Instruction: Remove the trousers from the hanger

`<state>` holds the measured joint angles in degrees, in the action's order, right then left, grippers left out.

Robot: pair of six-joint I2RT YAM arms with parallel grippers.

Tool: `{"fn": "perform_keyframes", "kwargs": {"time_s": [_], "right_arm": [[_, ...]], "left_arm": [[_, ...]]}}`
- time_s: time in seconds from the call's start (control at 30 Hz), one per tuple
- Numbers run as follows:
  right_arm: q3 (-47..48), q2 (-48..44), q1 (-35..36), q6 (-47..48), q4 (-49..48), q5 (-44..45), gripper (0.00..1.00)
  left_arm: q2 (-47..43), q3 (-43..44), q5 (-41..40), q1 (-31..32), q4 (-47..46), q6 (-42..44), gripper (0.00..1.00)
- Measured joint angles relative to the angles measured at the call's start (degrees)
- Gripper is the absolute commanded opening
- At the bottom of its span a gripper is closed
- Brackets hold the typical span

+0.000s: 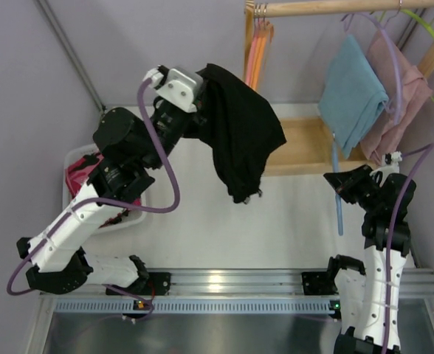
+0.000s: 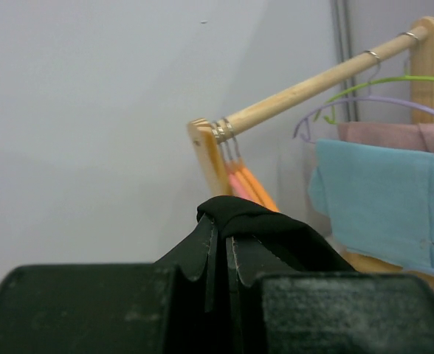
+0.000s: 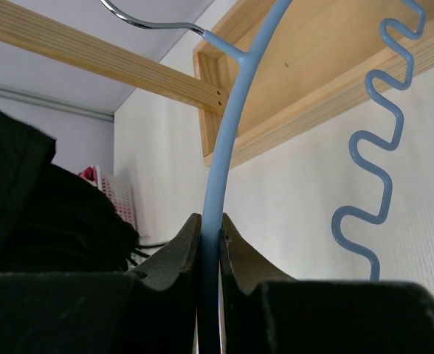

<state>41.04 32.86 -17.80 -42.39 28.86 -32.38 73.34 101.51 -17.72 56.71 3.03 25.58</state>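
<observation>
My left gripper (image 1: 204, 81) is raised above the table and shut on the top edge of the plain black trousers (image 1: 243, 133), which hang free below it, off the hanger. In the left wrist view the black cloth (image 2: 276, 228) is folded over the closed fingertips of that gripper (image 2: 221, 221). At the right, my right gripper (image 1: 337, 181) is shut on the blue plastic hanger (image 1: 339, 210). The hanger's arm (image 3: 228, 125) runs up between the closed jaws of the gripper (image 3: 211, 221) and carries no cloth. A pink patterned garment (image 1: 84, 171) lies in the basket.
The white basket (image 1: 73, 158) stands at the left table edge. At the back right is a wooden rack with its rail (image 1: 328, 7) and base (image 1: 305, 147). On it hang orange hangers (image 1: 257, 51), a teal cloth (image 1: 352, 92) and a pink cloth (image 1: 405, 103).
</observation>
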Motion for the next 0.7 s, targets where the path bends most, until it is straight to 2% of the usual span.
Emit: {"fn": "perform_keyframes", "kwargs": {"time_s": [0.13, 0.5, 0.7], "right_arm": [[0.2, 0.7, 0.0, 0.0, 0.1, 0.0, 0.00], [0.4, 2.2, 0.0, 0.0, 0.0, 0.0, 0.00], [1.0, 2.1, 0.0, 0.3, 0.1, 0.0, 0.00]], "left_arm": [[-2.4, 0.1, -0.2, -5.0, 0.2, -1.6, 0.00], [-11.2, -1.8, -3.7, -23.6, 0.0, -7.3, 0.00], [-15.1, -6.6, -12.2, -36.4, -3.0, -7.0, 0.00]]}}
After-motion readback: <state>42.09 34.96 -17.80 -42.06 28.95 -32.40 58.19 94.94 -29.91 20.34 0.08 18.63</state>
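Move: Out to the left and low down, the white basket waits for the black trousers held in the left hand: its middle is about 39 cm left, 12 cm farther out and some 53 cm below. The camouflage trousers lie in it, roughly 38 cm left, 13 cm ahead and 50 cm down from that hand. The orange and pink hangers hang about 15 cm right and 28 cm ahead, near its height. From the right hand, the basket is some 84 cm left, 14 cm ahead, 17 cm down. Swinging the pinched black trousers high across the table, the left hand travels about 27 cm to the left, away from the rack and towards the basket, climbing only a few centimetres. The wrist swings some 45 degrees counter-clockwise, faster towards the end, and rolls with its left side dipping; the fingers keep their hold. ##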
